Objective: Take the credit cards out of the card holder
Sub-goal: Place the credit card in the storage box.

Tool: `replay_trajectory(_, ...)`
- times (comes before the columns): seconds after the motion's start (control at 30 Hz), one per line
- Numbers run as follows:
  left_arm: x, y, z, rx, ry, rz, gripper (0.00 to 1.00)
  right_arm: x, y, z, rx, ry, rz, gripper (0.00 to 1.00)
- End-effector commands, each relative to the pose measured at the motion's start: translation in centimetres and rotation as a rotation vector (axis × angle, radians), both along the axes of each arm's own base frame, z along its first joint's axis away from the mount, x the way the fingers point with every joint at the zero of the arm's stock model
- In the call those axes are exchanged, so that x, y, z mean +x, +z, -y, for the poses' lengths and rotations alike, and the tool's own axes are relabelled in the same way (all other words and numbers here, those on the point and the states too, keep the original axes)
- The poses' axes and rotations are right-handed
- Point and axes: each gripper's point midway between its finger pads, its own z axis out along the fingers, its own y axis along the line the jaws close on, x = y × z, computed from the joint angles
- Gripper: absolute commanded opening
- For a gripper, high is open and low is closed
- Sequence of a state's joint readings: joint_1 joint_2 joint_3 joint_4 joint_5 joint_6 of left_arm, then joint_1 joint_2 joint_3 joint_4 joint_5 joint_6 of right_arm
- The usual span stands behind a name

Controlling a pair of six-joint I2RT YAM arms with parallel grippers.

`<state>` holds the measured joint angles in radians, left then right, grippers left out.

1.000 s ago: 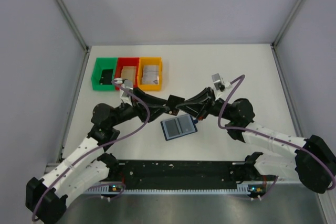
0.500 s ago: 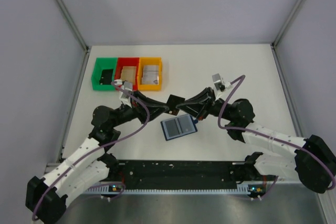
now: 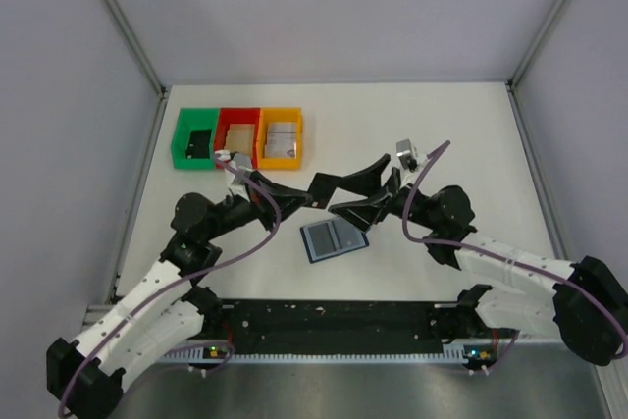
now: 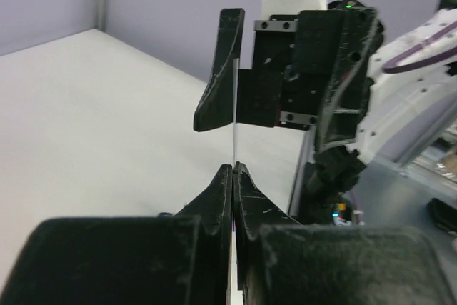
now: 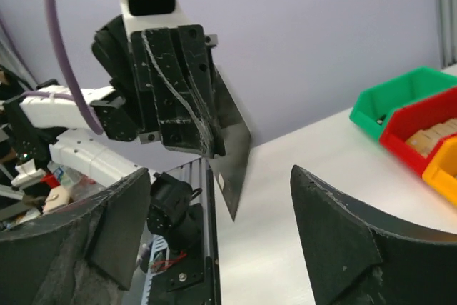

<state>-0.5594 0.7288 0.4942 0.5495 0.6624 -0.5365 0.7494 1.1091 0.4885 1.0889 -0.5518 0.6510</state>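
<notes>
The dark blue card holder (image 3: 332,238) lies open on the table, its two grey-blue panels up. My left gripper (image 3: 312,196) is shut on a thin credit card (image 3: 324,186) and holds it in the air above and behind the holder. In the left wrist view the card (image 4: 234,116) shows edge-on, rising from between the closed fingertips of that gripper (image 4: 233,169). My right gripper (image 3: 360,188) is wide open, its fingers either side of the card's far end without touching it. In the right wrist view the card (image 5: 232,151) looks dark and hangs between the open right gripper's (image 5: 220,171) fingers.
Green (image 3: 179,139), red (image 3: 238,112) and orange (image 3: 282,111) bins stand in a row at the back left, with flat items inside. The black rail (image 3: 334,316) with the arm bases runs along the near edge. Grey walls enclose the table.
My right gripper has opened wide and let go of the card. My left gripper stays shut on the card and has barely moved. The holder lies where it was.
</notes>
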Motion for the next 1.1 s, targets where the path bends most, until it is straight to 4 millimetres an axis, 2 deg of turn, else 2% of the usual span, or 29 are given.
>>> replay_trajectory(0.0,3.2,-0.5,-2.1,0.173,0.215,0.059,0.0,2.2,-1.6,1.1,-0.076,-0.142,-0.036,0.85)
replay_trajectory(0.1,5.2,-1.6,-3.9,0.328,0.331,0.03,0.0,3.2,-2.9,1.8,-0.139,-0.215,-0.048,0.92)
replay_trajectory(0.2,7.4,-3.0,-6.4,0.453,0.443,-0.009,0.0,3.7,-4.6,2.1,-0.227,-0.256,-0.054,0.93)
replay_trajectory(0.43,12.4,-6.9,-14.3,0.757,0.674,-0.144,0.0,3.7,-7.1,2.5,-0.346,-0.264,-0.001,0.96)
replay_trajectory(0.57,14.9,-8.2,-18.4,0.893,0.758,-0.214,0.0,3.7,-8.0,2.7,-0.377,-0.273,0.019,0.97)
replay_trajectory(0.63,16.5,-7.9,-20.6,0.909,0.834,-0.244,0.0,3.7,-8.5,2.7,-0.394,-0.27,0.019,0.98)
replay_trajectory(0.73,18.8,-6.7,-24.3,0.842,0.981,-0.234,0.0,3.2,-9.2,2.7,-0.409,-0.247,0.06,0.98)
replay_trajectory(0.8,20.3,-6.6,-26.1,0.817,1.02,-0.225,0.0,2.9,-9.5,2.9,-0.394,-0.253,0.09,0.98)
replay_trajectory(0.83,21.0,-6.4,-26.7,0.809,1.018,-0.228,0.0,2.9,-9.0,3.1,-0.369,-0.263,0.112,0.98)
replay_trajectory(0.97,23.7,-7.8,-29.4,0.79,0.968,-0.301,0.0,2.5,-9.2,3.7,-0.367,-0.279,0.144,0.98)
replay_trajectory(1.07,25.3,-9.1,-30.2,0.781,0.884,-0.296,0.0,2.3,-9.1,3.7,-0.369,-0.283,0.158,0.98)
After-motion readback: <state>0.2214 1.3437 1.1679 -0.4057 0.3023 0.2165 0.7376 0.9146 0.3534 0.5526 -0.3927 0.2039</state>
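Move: The card is already pinched in the left fingertips. The green box it goes to lies about 34 cm ahead of the left hand, some 35 cm to its left and 26 cm below. At the same distance ahead, the red box stands about 22 cm to the left and the yellow box about 10 cm. The card holder is roughly 4 cm ahead, 6 cm right and 28 cm below. From the right hand, the green box is about 34 cm ahead and 41 cm left, 26 cm down. Keep the left fingers shut on the dark card and bring it left and forward, some 30 cm and 23 cm, sinking about 10 cm towards the green box; swing the fingers counter-clockwise from pointing right to pointing forward and down. Meanwhile lower the empty right gripper about 12 cm towards the card holder, drifting slightly right and forward, levelling its fingers and opening them fully. ##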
